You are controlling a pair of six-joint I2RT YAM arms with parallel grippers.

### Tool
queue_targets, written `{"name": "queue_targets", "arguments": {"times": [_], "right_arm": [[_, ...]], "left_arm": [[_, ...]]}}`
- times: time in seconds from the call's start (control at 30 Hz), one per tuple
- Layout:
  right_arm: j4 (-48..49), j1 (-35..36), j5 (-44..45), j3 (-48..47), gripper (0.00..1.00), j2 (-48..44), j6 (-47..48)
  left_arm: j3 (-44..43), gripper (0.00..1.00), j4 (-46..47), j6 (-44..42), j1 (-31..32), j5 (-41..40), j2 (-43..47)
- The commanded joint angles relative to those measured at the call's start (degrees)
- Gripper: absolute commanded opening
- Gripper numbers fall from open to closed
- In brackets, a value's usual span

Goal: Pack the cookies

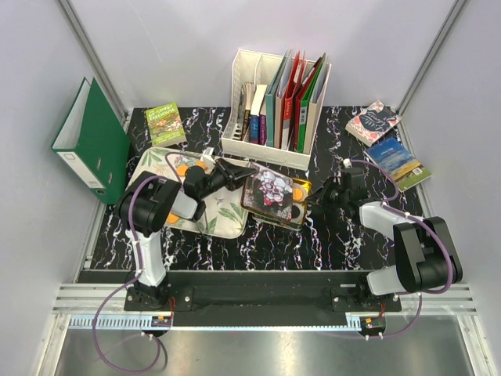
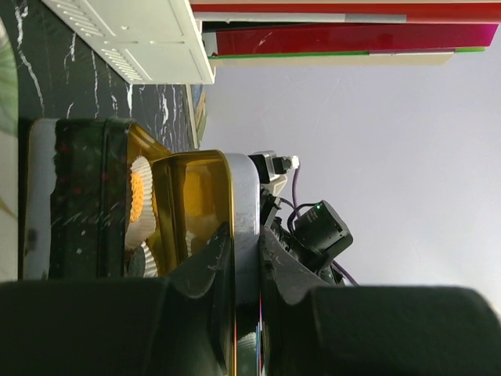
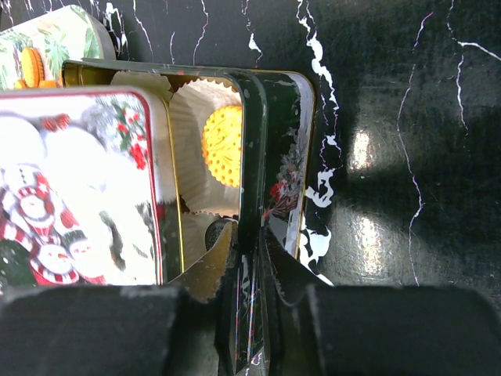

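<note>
A decorated tin (image 1: 302, 190) stands mid-table, and my right gripper (image 1: 316, 197) is shut on its right wall (image 3: 252, 157). Inside it are white paper cups, one with an orange cookie (image 3: 223, 145) and one with a black cookie (image 3: 213, 233). Over the tin tilts the snowman lid (image 1: 272, 194), whose edge (image 2: 244, 196) my left gripper (image 2: 246, 244) is shut on. In the left wrist view an orange cookie (image 2: 137, 196) shows in its cup under the raised lid. More orange cookies (image 1: 182, 167) lie on the leaf-print tray (image 1: 223, 215) to the left.
A white file holder (image 1: 270, 149) full of books stands right behind the tin. A green binder (image 1: 98, 141) leans at the far left, with a green book (image 1: 166, 124) beside it. Two books (image 1: 374, 121) (image 1: 399, 160) lie at the back right.
</note>
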State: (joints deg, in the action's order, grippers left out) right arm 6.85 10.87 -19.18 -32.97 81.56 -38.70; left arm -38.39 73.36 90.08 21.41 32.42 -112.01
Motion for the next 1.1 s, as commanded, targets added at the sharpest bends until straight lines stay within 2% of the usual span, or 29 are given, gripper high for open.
{"name": "queue_targets", "arguments": {"times": [0.0,0.23,0.47,0.77,0.8,1.07], "right_arm": [[-1.2,0.1,1.2,-1.0,0.00,1.2,2.0],[-1.5,0.1,0.8,-1.4,0.00,2.7,2.4],[-1.6,0.1,0.9,-1.7,0.00,3.5,2.5],[-1.6,0.1,0.9,-1.8,0.00,4.0,2.5],[-1.6,0.1,0.9,-1.8,0.00,4.0,2.5],[-1.6,0.1,1.0,-1.8,0.00,3.9,2.4]], "left_arm": [[-4.3,0.08,22.2,0.6,-1.0,3.0,-1.4],[-9.2,0.08,22.2,2.2,-1.9,5.5,-4.7],[-10.4,0.09,22.1,3.1,-2.0,6.9,-7.7],[-11.2,0.24,22.1,5.5,-2.2,10.3,-12.5],[-11.2,0.28,22.1,5.5,-2.2,10.6,-12.7],[-10.1,0.40,21.8,5.3,-2.6,11.3,-13.2]]}}
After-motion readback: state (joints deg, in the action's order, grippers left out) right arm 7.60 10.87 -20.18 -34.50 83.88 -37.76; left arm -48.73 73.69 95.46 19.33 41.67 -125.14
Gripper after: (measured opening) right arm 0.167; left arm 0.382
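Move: The cookie tin that the lid is meant for has its middle about 10 cm back, 8 cm right and 6 cm below the left hand, which already pinches the lid's far-left edge. From the right hand, already gripping the tin's right wall, that middle lies some 8 cm left and 1 cm back. The tray's middle is 19 cm left and 7 cm back of the left hand; the file rack stands about 11 cm ahead, 6 cm right. Left hand carries the lid 3 cm forward, lowers about 5 cm, and opens; right keeps gripping the tin wall. ##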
